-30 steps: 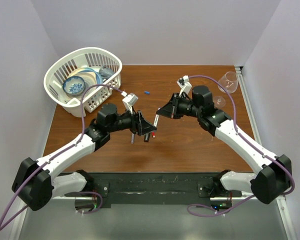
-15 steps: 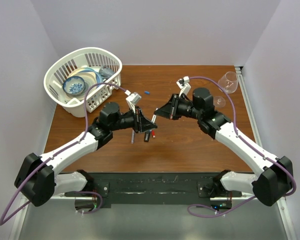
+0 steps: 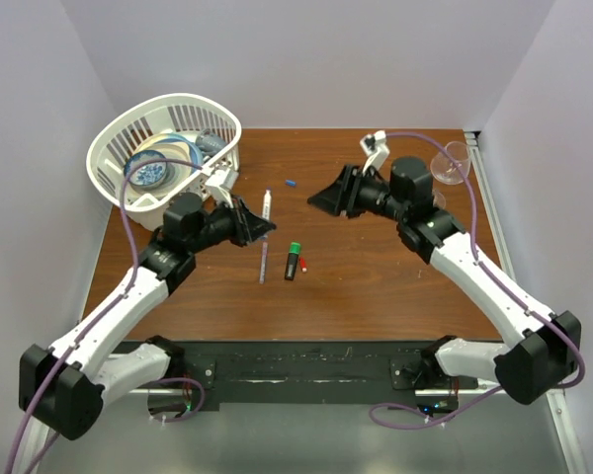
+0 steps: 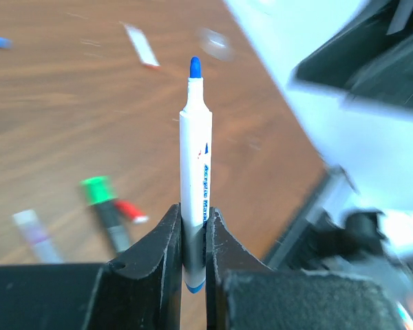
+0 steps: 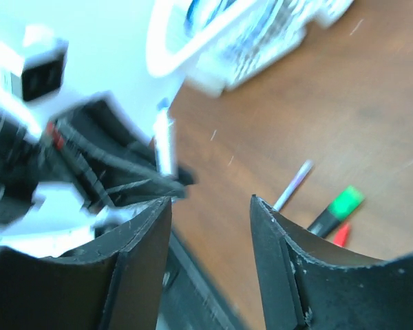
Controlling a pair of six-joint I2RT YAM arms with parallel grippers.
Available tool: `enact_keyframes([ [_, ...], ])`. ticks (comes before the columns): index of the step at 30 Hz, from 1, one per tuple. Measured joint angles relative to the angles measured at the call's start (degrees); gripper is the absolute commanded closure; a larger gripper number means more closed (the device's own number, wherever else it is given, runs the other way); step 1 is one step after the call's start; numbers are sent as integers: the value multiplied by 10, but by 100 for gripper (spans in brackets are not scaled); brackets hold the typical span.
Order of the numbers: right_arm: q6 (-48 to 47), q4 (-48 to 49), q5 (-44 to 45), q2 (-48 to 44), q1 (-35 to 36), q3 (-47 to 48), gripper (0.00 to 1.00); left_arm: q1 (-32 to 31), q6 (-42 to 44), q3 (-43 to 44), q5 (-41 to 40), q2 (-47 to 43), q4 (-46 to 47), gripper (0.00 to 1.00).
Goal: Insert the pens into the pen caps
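Observation:
My left gripper is shut on a white pen with a bare blue tip, held near its back end and pointing away from the wrist. From above, this pen sticks out of the left gripper over the table's middle. My right gripper hangs open and empty a short way to the right, and its jaws face the left gripper. On the wood lie a black marker with a green end, a red cap, a thin purple pen and a blue cap.
A white basket holding dishes stands at the back left, close behind the left arm. A clear wine glass stands at the back right beside the right arm. White walls close in three sides.
The left gripper closed on the white pen and drew back left with it. The right gripper let go, opened and rose a little.

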Motion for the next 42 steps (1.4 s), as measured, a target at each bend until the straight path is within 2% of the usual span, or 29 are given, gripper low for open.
enact_keyframes([
  [4,-14,13,23,71,-34,70,45,20,47,10,-61,-43,-84,100],
  [9,-40,29,58,229,-47,167,44,19,96,10,-114,-95,-156,100],
  [16,-54,32,78,441,-47,294,42,19,150,-30,-160,-172,-168,100],
  [22,-54,37,97,573,-47,393,42,19,167,-49,-172,-198,-173,100],
  [34,-47,41,108,765,-47,595,43,19,175,-49,-177,-206,-172,100],
  [42,-31,38,62,804,-47,620,44,19,179,-49,-184,-207,-172,100],
])
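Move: The blue cap lies on the table about 30 cm ahead of my open right hand, 7 cm to its left and 29 cm below. The white pen lies some 26 cm right of the cap and 3 cm nearer. Close under my right hand's way lies the green-capped highlighter, 3 cm ahead and 7 cm left, with the red cap 2 cm ahead and 4 cm left. From my left hand, the blue cap is about 32 cm ahead, 4 cm right and 24 cm below. I sweep my right hand forward about 30 cm and down some 25 cm, drifting left, to just over the blue cap, fingers still open and tips dipping about 15 degrees as the wrist turns slightly clockwise. My left hand keeps its pinch on the uncapped blue marker, carries it some 9 cm left, away from between the arms, turning about 15 degrees counter-clockwise, then holds nearly still. ##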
